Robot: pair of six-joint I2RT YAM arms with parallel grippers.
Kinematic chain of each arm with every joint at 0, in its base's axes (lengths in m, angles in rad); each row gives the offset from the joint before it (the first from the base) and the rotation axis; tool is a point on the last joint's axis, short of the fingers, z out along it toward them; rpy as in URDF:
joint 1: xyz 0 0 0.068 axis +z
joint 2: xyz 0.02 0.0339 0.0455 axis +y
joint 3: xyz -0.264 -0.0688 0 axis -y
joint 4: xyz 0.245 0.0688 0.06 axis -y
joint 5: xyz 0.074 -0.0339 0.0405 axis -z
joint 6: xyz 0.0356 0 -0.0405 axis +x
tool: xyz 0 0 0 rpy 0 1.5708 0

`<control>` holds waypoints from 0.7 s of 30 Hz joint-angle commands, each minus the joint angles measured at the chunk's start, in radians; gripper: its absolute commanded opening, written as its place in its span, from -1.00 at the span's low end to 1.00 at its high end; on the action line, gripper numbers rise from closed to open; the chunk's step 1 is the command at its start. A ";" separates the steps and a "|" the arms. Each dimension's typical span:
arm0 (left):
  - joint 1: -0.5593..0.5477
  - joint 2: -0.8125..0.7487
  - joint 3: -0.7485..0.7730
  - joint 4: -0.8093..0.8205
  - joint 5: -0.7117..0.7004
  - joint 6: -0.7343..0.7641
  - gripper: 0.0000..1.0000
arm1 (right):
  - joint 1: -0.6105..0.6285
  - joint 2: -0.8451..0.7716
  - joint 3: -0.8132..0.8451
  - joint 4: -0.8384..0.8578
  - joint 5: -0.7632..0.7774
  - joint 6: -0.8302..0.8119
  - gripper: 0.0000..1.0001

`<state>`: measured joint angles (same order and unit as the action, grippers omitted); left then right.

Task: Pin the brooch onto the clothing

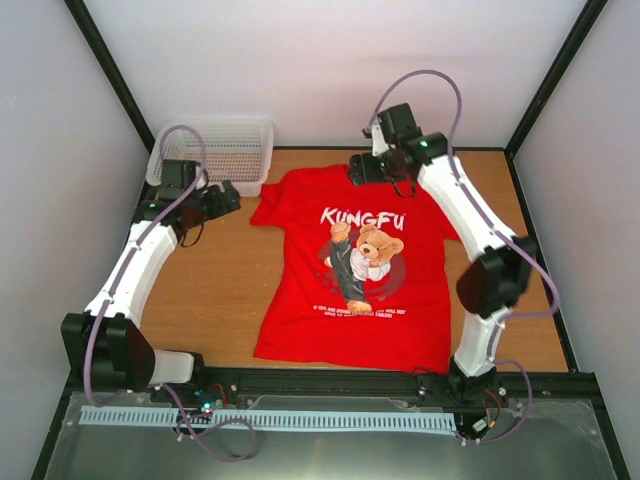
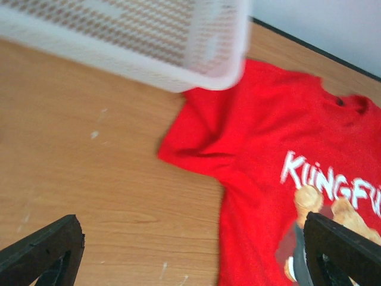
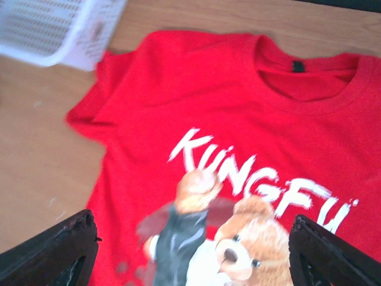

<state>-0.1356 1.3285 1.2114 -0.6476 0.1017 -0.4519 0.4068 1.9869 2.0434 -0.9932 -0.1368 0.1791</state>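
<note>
The clothing [image 1: 350, 290], a red T-shirt with white KUNGFU lettering and a kicking bear, lies flat in the middle of the table. It also fills the right wrist view [image 3: 178, 101] and the right half of the left wrist view [image 2: 268, 137]. My left gripper [image 1: 225, 197] hovers open beside the shirt's left sleeve, its jaws [image 2: 190, 238] wide over bare wood and the shirt's edge. My right gripper [image 1: 360, 168] hangs open above the collar, its jaws [image 3: 191, 238] spread over the lettering and the bear. Neither holds anything. The brooch does not show in any view.
A white mesh basket [image 1: 215, 150] stands at the back left, just beyond the shirt's left sleeve; its corner shows in both wrist views [image 2: 149, 36] [image 3: 53, 30]. Grey walls close in the wooden table [image 1: 210, 290] on three sides.
</note>
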 commanded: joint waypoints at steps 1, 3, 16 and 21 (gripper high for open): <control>0.131 -0.039 -0.063 0.036 0.052 -0.142 1.00 | 0.018 -0.189 -0.229 0.060 -0.117 -0.014 0.71; 0.202 -0.042 -0.102 0.036 0.051 -0.183 0.99 | 0.018 -0.239 -0.299 0.062 -0.141 -0.008 0.71; 0.338 0.104 -0.175 0.029 -0.128 -0.306 0.99 | 0.018 -0.340 -0.451 0.086 -0.249 -0.025 0.79; 0.344 0.153 -0.195 0.074 -0.124 -0.297 1.00 | 0.018 -0.352 -0.470 0.099 -0.230 -0.046 0.79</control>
<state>0.1967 1.4509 1.0187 -0.6205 -0.0139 -0.7246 0.4232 1.6722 1.5860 -0.9154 -0.3637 0.1604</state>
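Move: The brooch, in its small dark case, lies about 24 cm to the left of the left hand and 5 cm farther out, some 22 cm below. The white basket's middle is about 25 cm ahead and 14 cm to the left, and the shirt's left sleeve 10 cm ahead and 6 cm right. From the right hand the bear print is roughly 15 cm back, 2 cm right and 22 cm down; the brooch is some 57 cm left and 3 cm back. The brooch case is what the left hand heads for: open and empty, it swings about 14 cm left, fast at first, while sinking nearly 12 cm, turning some 35 degrees counter-clockwise and tipping its fingers farther down. The right hand, also open, draws back about 10 cm above the shirt from the lettering towards the bear print, rising briefly, then dipping again. ##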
